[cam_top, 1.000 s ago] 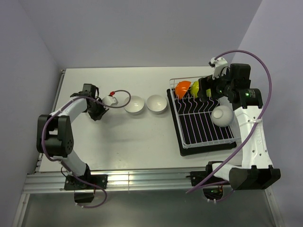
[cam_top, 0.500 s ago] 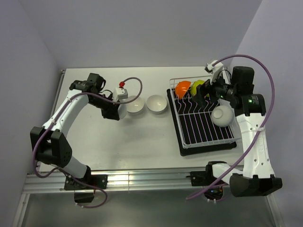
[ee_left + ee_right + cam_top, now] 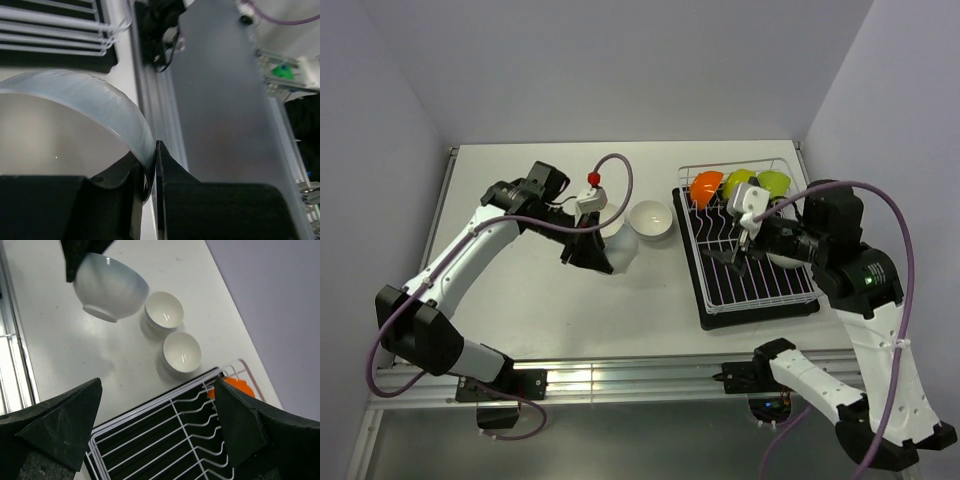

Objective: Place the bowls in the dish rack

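My left gripper point(image 3: 603, 254) is shut on the rim of a white bowl point(image 3: 623, 248), which it holds above the table left of the dish rack point(image 3: 760, 300). In the left wrist view that bowl point(image 3: 60, 130) has its wall pinched between the fingers of the left gripper point(image 3: 151, 167). The right wrist view shows the held bowl point(image 3: 110, 287) above two white bowls point(image 3: 164, 315) point(image 3: 182, 352) on the table. One of them point(image 3: 651, 220) shows clearly from above. An orange bowl point(image 3: 706, 186) and two lime green bowls point(image 3: 738, 180) point(image 3: 775, 182) stand at the rack's back. My right gripper point(image 3: 735, 258) hangs open over the rack point(image 3: 165, 440).
The rack sits on a black tray point(image 3: 705, 300) at the table's right side, close to the right wall. An aluminium rail point(image 3: 620, 380) runs along the near table edge. The left arm's cable point(image 3: 615, 175) loops above the bowls.
The left arm has lifted the white bowl from the far left and carried it right toward the rack. The right gripper has swung from the rack's back to over its middle, still open.
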Motion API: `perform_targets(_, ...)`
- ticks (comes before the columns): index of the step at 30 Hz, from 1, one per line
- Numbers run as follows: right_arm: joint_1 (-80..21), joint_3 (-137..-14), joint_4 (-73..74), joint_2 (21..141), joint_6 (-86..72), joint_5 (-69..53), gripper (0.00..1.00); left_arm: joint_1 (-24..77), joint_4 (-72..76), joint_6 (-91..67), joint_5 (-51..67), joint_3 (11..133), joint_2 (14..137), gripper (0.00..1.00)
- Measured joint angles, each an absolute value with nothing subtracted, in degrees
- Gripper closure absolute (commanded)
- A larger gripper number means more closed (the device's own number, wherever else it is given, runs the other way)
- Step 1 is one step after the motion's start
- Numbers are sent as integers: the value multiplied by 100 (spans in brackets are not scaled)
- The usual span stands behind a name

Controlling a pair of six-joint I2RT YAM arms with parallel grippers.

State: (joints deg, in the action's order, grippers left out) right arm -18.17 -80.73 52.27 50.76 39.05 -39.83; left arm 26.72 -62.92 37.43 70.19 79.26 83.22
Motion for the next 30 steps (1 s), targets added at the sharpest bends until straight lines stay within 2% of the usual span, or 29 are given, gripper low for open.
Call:
perform_targets(6,-2777,-8073,5358,4989,4464,-3944,0,2810,-6257,3793,7848,7795,8270,100)
perform_targets(11,-3802,-7808,5413,4939,5144,-3846,0,3055,-7227,4779,8020,7872,8586,100)
perform_targets(18,-5223,-7395,5365,5054,5631,-3428,0,3317,-7603,5273,8066,7865,8632,100)
perform_targets(30,-6300,-6928,4508,5502,5957,-2176,0,3656,-7723,5439,8121,7865,8630,100)
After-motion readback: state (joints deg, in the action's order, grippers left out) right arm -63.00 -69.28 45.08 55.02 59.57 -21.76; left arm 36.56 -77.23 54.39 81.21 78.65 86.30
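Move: The left hand still holds a white bowl by its rim, the bowl's middle about 5 cm ahead, 3 cm to its right and 1 cm below; the open right gripper, its handover target, lies some 3 cm ahead, 20 cm right and 11 cm above. From the right hand this held bowl is about 18 cm left, level fore-and-aft, 11 cm below. The nearer bowl on the table is roughly 16 cm ahead, 12 cm left, 34 cm below; the dish rack's middle some 10 cm ahead, 13 cm right, 33 cm below. The right arm, fingers kept wide open, swings left by about 12 cm while drawing back and sinking some 8 cm each, off the rack and in towards the bowl the left hand offers, turning counter-clockwise and tipping its fingers further down so that they point left at the bowl's outside. The left hand keeps its pinch on the rim and brings the bowl back towards its base by about 7.5 cm, turning some 15 degrees clockwise and then easing to a near stop, while the right fingers come up close around the bowl without closing. ##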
